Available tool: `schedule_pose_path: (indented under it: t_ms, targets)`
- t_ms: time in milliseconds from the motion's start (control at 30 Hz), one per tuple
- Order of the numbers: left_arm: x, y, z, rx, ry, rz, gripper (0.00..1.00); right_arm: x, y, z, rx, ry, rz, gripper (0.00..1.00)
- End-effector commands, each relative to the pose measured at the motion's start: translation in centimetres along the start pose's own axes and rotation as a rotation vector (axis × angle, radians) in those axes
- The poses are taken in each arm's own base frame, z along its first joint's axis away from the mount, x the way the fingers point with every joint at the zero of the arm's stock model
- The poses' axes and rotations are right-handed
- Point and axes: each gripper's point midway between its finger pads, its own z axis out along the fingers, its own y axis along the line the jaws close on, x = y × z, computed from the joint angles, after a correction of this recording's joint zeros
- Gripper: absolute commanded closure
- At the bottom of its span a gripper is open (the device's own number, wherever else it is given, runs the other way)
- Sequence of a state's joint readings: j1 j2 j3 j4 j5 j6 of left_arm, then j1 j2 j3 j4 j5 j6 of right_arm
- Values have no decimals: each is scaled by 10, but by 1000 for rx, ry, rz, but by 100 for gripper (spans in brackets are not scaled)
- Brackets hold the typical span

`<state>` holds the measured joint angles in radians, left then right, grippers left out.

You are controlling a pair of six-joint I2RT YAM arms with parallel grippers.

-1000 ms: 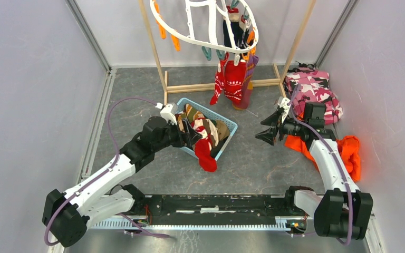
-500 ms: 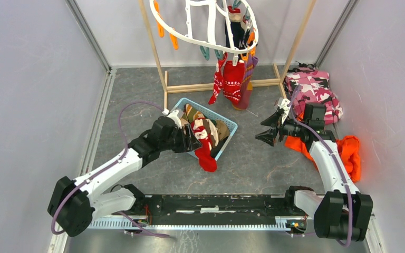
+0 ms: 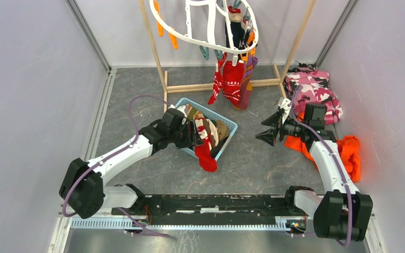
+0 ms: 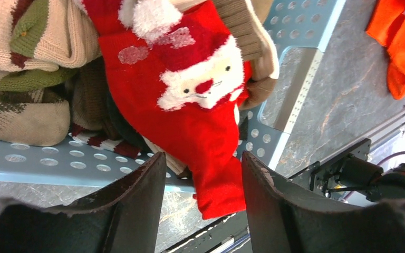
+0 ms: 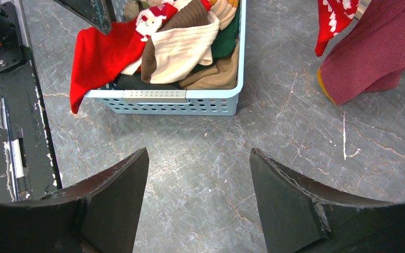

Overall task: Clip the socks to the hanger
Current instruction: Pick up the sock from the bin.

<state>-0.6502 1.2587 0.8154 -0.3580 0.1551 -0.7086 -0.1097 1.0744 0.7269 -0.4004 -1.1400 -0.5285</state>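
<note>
A red Santa sock [image 4: 190, 121] lies on the pile of socks in the light blue basket [image 4: 42, 163], its end hanging over the rim [image 3: 205, 157]. My left gripper [image 4: 203, 156] stands open around that hanging end; the right finger touches the fabric and the left one is apart from it. My right gripper [image 5: 199, 151] is open over bare floor, right of the basket [image 5: 190, 103], with nothing between its fingers. At the back hangs the white hanger [image 3: 200, 26], with a red patterned sock [image 3: 232, 79], a purple sock [image 3: 249, 79] and a navy sock [image 3: 234, 34] clipped to it.
A wooden pole rack [image 3: 161, 68] carries the hanger. A pink camouflage garment [image 3: 314, 87] and an orange cloth [image 3: 348, 150] lie on the floor by the right arm. Grey walls close in left, right and back.
My left arm has come down over the basket's near rim to the red sock, and its jaws have narrowed. The right arm has not moved.
</note>
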Motion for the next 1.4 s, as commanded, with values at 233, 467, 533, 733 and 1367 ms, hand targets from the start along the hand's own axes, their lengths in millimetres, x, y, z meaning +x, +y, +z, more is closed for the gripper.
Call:
schedule_pose_path:
  t_ms: [233, 467, 533, 733, 1367]
  targets:
    - [4, 0, 12, -45, 75, 20, 63, -9, -3, -3, 12, -20, -48, 24]
    - [-19, -30, -2, 74, -16, 24, 98, -10, -2, -4, 11, -24, -47, 24]
    - [-28, -43, -11, 123, -59, 39, 98, -11, -2, -4, 10, -26, -49, 24]
    - [-57, -82, -48, 302, -217, 156, 98, -16, 2, -4, -9, -41, -54, 24]
    - [-96, -187, -115, 756, -352, 325, 98, -73, 45, 31, -224, -96, 37, 25]
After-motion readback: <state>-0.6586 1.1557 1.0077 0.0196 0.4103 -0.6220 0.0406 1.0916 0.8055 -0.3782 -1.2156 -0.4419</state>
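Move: The red Santa sock lies on the pile with its middle about 3 cm below the left hand and 2 cm to its right, its toe hanging over the bin's near edge. The bin's middle is some 5 cm ahead, 1 cm right and 6 cm down; a cream-and-brown sock lies about 4 cm ahead, 4 cm right and 4 cm below. From the right hand the Santa sock is some 21 cm left, 3 cm back and 9 cm lower. Down a further 2 cm onto the red Santa sock, where the left fingers shut and pinch it; then the hand draws it up about 22 cm, drifting right on the way as the fingers swing up and clockwise by some 40 degrees. Near the end the open right hand starts left and up towards the lifted sock. ##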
